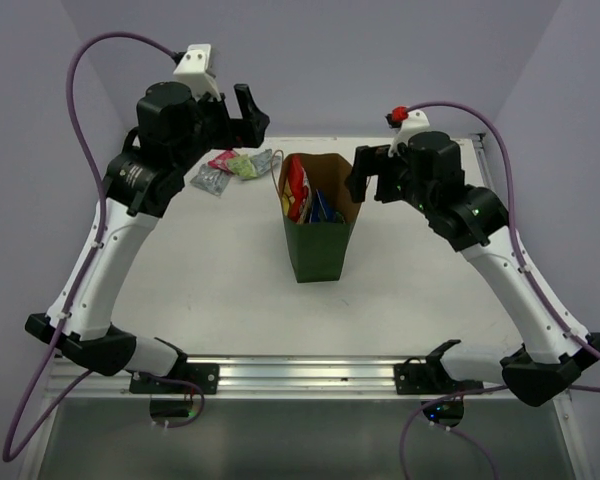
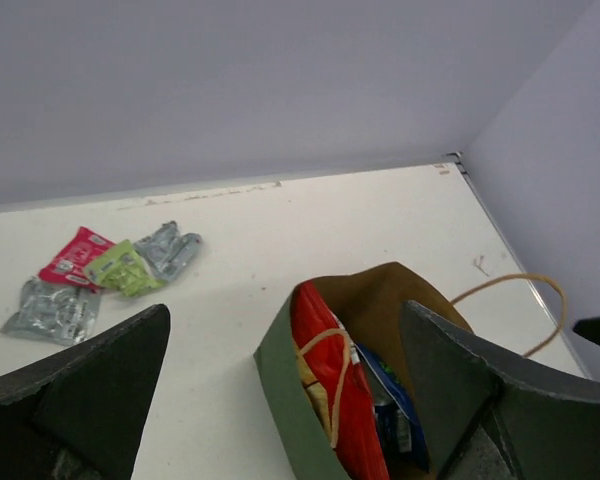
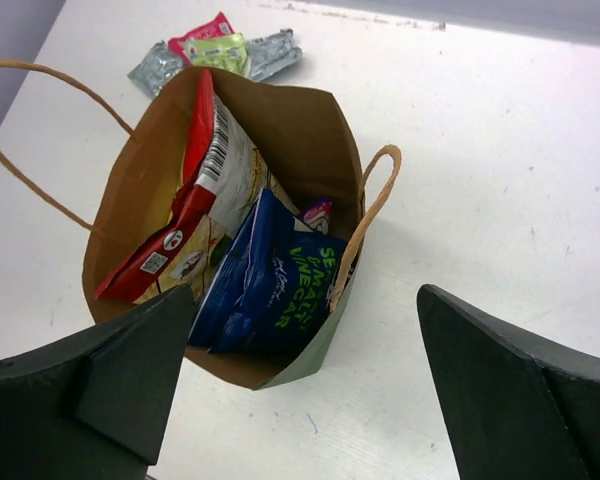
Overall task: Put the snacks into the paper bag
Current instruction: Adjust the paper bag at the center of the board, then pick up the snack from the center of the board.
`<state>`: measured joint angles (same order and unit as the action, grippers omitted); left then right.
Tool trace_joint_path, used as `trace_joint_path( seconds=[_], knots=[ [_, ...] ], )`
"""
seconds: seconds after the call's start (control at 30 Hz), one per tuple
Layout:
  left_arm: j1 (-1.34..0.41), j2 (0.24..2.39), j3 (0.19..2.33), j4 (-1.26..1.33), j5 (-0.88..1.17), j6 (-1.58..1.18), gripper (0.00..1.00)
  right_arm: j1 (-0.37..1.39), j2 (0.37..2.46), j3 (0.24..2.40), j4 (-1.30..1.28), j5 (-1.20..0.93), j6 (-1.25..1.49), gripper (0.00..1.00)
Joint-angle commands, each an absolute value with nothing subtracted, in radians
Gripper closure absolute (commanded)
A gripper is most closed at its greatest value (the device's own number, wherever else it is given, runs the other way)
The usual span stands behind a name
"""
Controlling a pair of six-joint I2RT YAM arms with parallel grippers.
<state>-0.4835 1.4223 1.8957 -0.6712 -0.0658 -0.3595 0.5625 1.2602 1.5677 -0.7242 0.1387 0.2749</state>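
The dark green paper bag [image 1: 320, 240] stands upright mid-table with its mouth open. Inside it are a red-white-yellow chip bag [image 3: 195, 200], a blue packet [image 3: 275, 280] and a small pink-purple packet [image 3: 317, 212]. Loose on the table at the back left lie a pink packet [image 1: 223, 160], a green packet [image 1: 244, 166] and two silver packets [image 1: 211, 180]. My left gripper [image 1: 250, 115] hangs open and empty high up to the left of the bag. To the bag's right, my right gripper [image 1: 363, 175] is open and empty above the rim [image 3: 310, 355].
One tan loop handle [image 2: 520, 285] stands at the bag's left side, another [image 3: 365, 210] at its right side. Purple walls [image 1: 330, 60] close the table at the back and sides. A metal rail [image 1: 300, 372] with the arm bases runs along the near edge.
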Motion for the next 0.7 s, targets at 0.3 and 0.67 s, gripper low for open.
trace_joint_path(
  seconds=[0.3,0.67],
  knots=[
    [-0.371,1.422,1.821,-0.572,-0.299,-0.244,0.0,0.561,1.151,1.602,-0.673,0.043,0.072,0.02],
    [-0.16,1.636,1.73,-0.4,-0.074,-0.336,0.0,0.563,1.149,1.552,-0.646,-0.083,0.06,0.02]
  ],
)
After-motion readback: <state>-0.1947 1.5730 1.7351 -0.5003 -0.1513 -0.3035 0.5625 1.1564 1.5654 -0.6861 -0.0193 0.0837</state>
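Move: The left hand, open and empty, has the remaining small snack packets about 25 cm ahead, 6 cm to its left and some 43 cm below; the green packet lies in their middle, the near grey one about 21 ahead and 13 left. The paper bag stands 15 cm to this hand's right, 3 back and 33 below its level. From the right hand the bag is 8 cm left, about 2 ahead and 24 below, the packets roughly 29 ahead and 29 left. Towards the remaining packets: the left hand swings left, away from the paper bag, then curves forward and down, about 19 cm in all and gaining pace downward, turning some 20 degrees counter-clockwise. The right hand, also open and free, lifts about 4 cm and backs off 3 cm from the bag, its fingers tipping up and turning about 10 degrees counter-clockwise. Neither hand touches anything. ##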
